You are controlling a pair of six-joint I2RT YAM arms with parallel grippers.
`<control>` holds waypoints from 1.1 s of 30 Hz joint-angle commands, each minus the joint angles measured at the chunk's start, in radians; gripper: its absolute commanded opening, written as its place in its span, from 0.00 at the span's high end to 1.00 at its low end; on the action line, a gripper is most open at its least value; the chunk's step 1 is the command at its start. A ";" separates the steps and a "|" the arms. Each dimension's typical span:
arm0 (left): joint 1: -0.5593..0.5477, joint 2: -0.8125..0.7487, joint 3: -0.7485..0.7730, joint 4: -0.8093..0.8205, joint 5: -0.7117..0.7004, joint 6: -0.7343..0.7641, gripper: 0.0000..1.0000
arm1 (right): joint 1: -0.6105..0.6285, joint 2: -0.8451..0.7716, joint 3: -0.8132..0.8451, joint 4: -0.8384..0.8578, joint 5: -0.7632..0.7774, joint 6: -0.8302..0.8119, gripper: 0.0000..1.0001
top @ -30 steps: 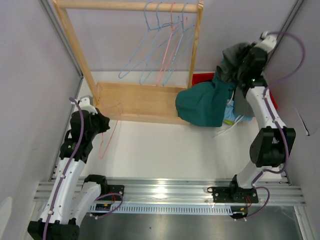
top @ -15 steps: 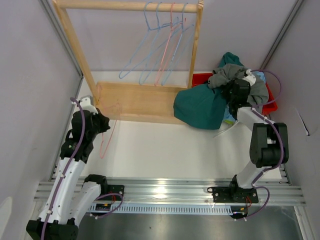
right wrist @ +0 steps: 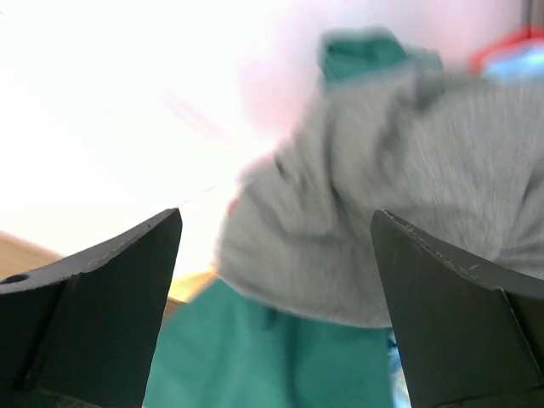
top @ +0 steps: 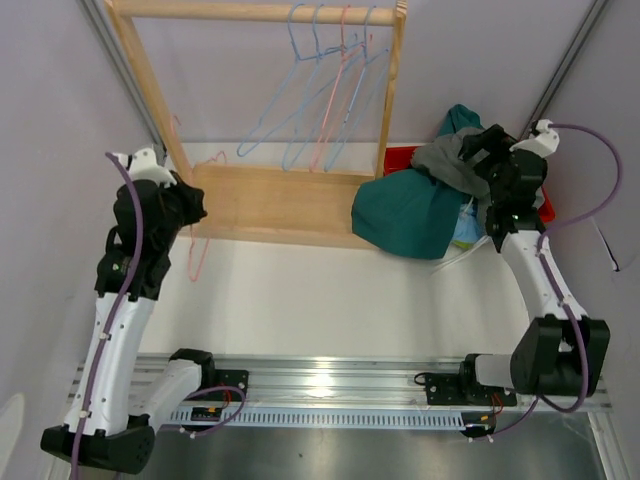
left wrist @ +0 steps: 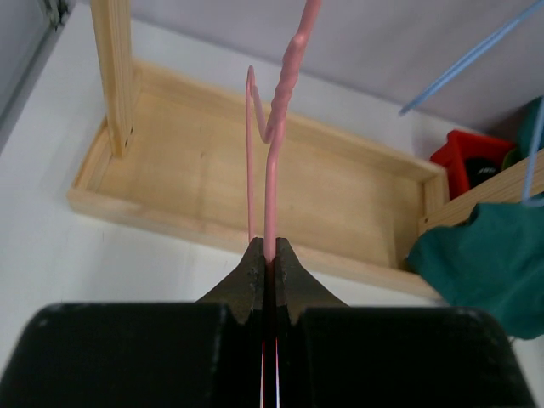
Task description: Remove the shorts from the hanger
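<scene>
My left gripper (top: 186, 206) is shut on a bare pink wire hanger (top: 199, 255) and holds it off the table beside the wooden rack's left post. In the left wrist view the jaws (left wrist: 269, 248) pinch the hanger's wire (left wrist: 270, 170). My right gripper (top: 482, 150) is open and empty, just above the grey shorts (top: 445, 158). The grey shorts lie on top of a pile with the dark teal shorts (top: 405, 215) and the light blue shorts (top: 465, 230). In the right wrist view, between the spread fingers (right wrist: 93, 289), I see the grey shorts (right wrist: 408, 204) and the teal shorts (right wrist: 255, 357).
A wooden rack (top: 290, 205) stands at the back; several bare blue and pink hangers (top: 330, 100) hang from its top rod. A red bin (top: 400, 157) sits under the clothes pile at the back right. Grey walls close in both sides.
My right gripper lowered the grey shorts onto the pile, let go and drew back to the right. My left arm lifted the pink hanger up and toward the rack's left post.
</scene>
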 commanded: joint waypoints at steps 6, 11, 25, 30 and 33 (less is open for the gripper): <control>-0.007 0.229 0.440 -0.072 0.037 0.054 1.00 | 0.029 -0.297 0.054 -0.191 -0.140 -0.009 0.01; -0.007 0.419 0.755 -0.120 0.093 0.044 1.00 | 0.159 -0.528 -0.160 -0.213 -0.151 0.028 0.00; -0.070 0.902 1.308 -0.108 0.198 0.119 1.00 | 0.397 -0.745 -0.371 -0.385 -0.002 0.033 0.01; -0.084 0.993 1.339 -0.040 0.192 0.131 1.00 | 0.405 -0.753 -0.379 -0.411 -0.008 0.025 0.01; -0.086 1.030 1.344 -0.056 0.166 0.125 1.00 | 0.413 -0.762 -0.380 -0.423 -0.004 0.022 0.01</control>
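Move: The wooden rail that the pink hanger in my left hand is going to lies about 26 cm ahead, 9 cm to the right and 25 cm above; the rack's left post is some 20 cm ahead and 10 cm left, and the blue hangers hang about 24 cm ahead, 18 cm right and 14 cm up. From my empty right hand the grey shorts lie roughly 8 cm ahead, 1 cm right and 20 cm down, and the green shorts about 2 cm ahead, 14 cm left. Keeping the empty pink hanger pinched, I swing my left hand up about 20 cm while driving it forward and somewhat right to the rail, fingers tipping up, then push on forward as I sink some 6 cm to bring the hook over the rail, turning clockwise. My open right hand withdraws from the grey shorts, about 20 cm back and 12 cm left, rising and dipping again, turned counter-clockwise, then waits. ##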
